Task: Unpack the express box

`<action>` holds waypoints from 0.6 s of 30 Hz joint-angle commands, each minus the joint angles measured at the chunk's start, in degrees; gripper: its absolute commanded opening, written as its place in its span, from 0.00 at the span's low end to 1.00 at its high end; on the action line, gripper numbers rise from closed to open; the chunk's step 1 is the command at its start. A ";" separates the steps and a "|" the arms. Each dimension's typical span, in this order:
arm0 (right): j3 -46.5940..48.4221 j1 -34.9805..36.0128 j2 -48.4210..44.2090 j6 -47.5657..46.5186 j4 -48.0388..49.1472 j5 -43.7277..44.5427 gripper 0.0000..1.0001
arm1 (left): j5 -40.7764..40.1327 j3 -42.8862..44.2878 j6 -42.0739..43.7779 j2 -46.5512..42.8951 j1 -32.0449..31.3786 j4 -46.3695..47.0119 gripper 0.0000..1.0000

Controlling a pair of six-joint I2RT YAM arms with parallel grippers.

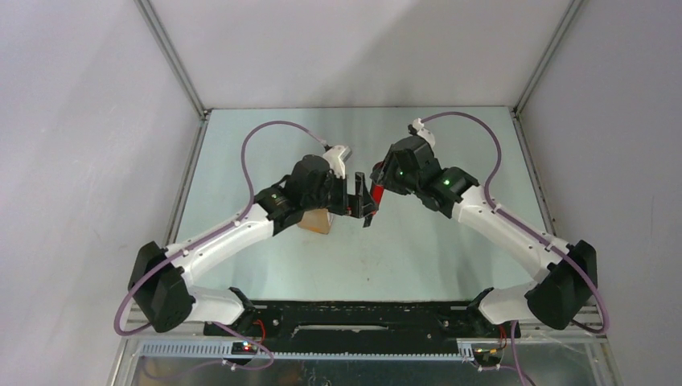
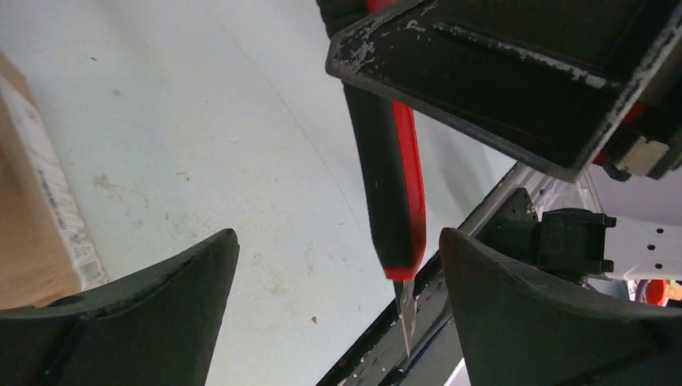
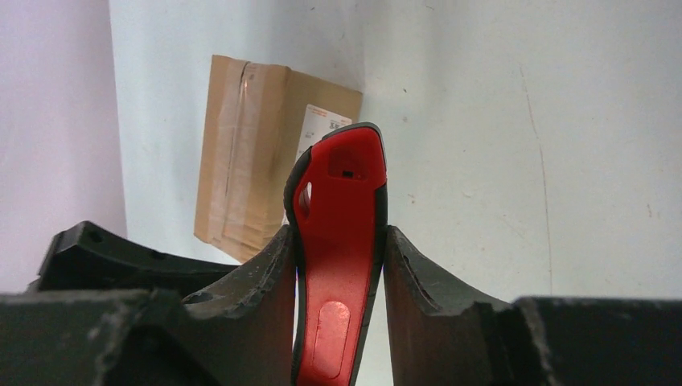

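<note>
The express box (image 1: 315, 221), a small brown carton with a white label, lies on the table under my left wrist. It also shows at the left edge of the left wrist view as the express box (image 2: 32, 209) and, taped along its seam, as the express box (image 3: 249, 153). My right gripper (image 3: 339, 231) is shut on a red-and-black utility knife (image 3: 342, 185), gripping its handle. The knife (image 2: 394, 193) hangs blade down between the wide-open fingers of my left gripper (image 2: 338, 241), nearer the right finger and touching neither. Both grippers meet mid-table, the left gripper (image 1: 366, 205) just below the right gripper (image 1: 378, 181).
The pale green table (image 1: 434, 241) is walled by white panels on three sides. A black base rail (image 1: 354, 318) runs along the near edge between the two arm bases. Purple cables loop above each arm.
</note>
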 commanded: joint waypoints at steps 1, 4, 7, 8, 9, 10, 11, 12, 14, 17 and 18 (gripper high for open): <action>0.72 1.16 -2.40 2.67 0.62 2.33 0.00 | 1.54 -0.90 0.43 0.72 -0.77 4.96 0.96; 0.76 1.13 -3.07 2.28 0.63 2.33 0.00 | 1.84 -1.35 0.48 0.40 -0.84 6.24 0.87; 0.76 1.30 -3.75 2.33 0.45 2.73 0.00 | 3.35 -1.40 0.80 0.51 -0.90 7.13 0.76; 0.73 1.32 -3.91 2.26 0.36 2.67 0.00 | 4.30 -1.51 1.06 0.65 -0.86 7.50 0.72; 0.76 1.30 -4.18 2.21 0.37 2.66 0.00 | 5.42 -1.56 1.17 0.69 -0.86 7.91 0.70; 0.72 1.31 -4.30 1.84 0.40 2.44 0.00 | 6.62 -1.56 1.23 0.77 -0.86 8.28 0.68; 0.71 1.32 -4.50 1.73 0.31 2.31 0.00 | 7.86 -1.63 1.26 0.85 -0.86 8.53 0.65; 0.73 1.38 -4.72 1.52 0.22 2.42 0.00 | 9.02 -1.59 1.32 0.95 -0.78 8.83 0.63; 0.71 1.48 -4.90 0.57 0.45 2.32 0.00 | 11.25 -1.14 1.57 1.34 -0.79 9.03 0.63; 0.73 1.55 -5.32 -0.13 0.80 1.91 0.00 | 14.17 -1.27 0.60 1.79 -0.88 10.80 0.63; 0.72 1.65 -5.45 -0.20 0.69 1.91 0.00 | 14.53 -1.28 0.19 1.90 -0.86 11.13 0.60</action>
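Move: The utility knife, already held near its rear end by the right hand with its blade pointing back towards the robot, has its middle about 4 cm ahead of the left hand and 2 cm to its right, at much the same height. From the left hand the express box stands some 12 cm ahead, 14 cm to the left and 15 cm below. From the right hand, the knife's middle is about 3 cm back and 1 cm to the left, level with it; the box is some 6 cm ahead, 17 cm left and 17 cm below. The left hand eases about 3 cm to its right and 2 cm up, then also slightly back, turning some 10 degrees clockwise, while its fingers close from wide open to roughly two thirds around the front part of the knife handle, bringing it about midway between their tips. The right hand keeps its grip on the knife's rear and carries it up about 2 cm, drawing back slightly, with hardly any turn. ##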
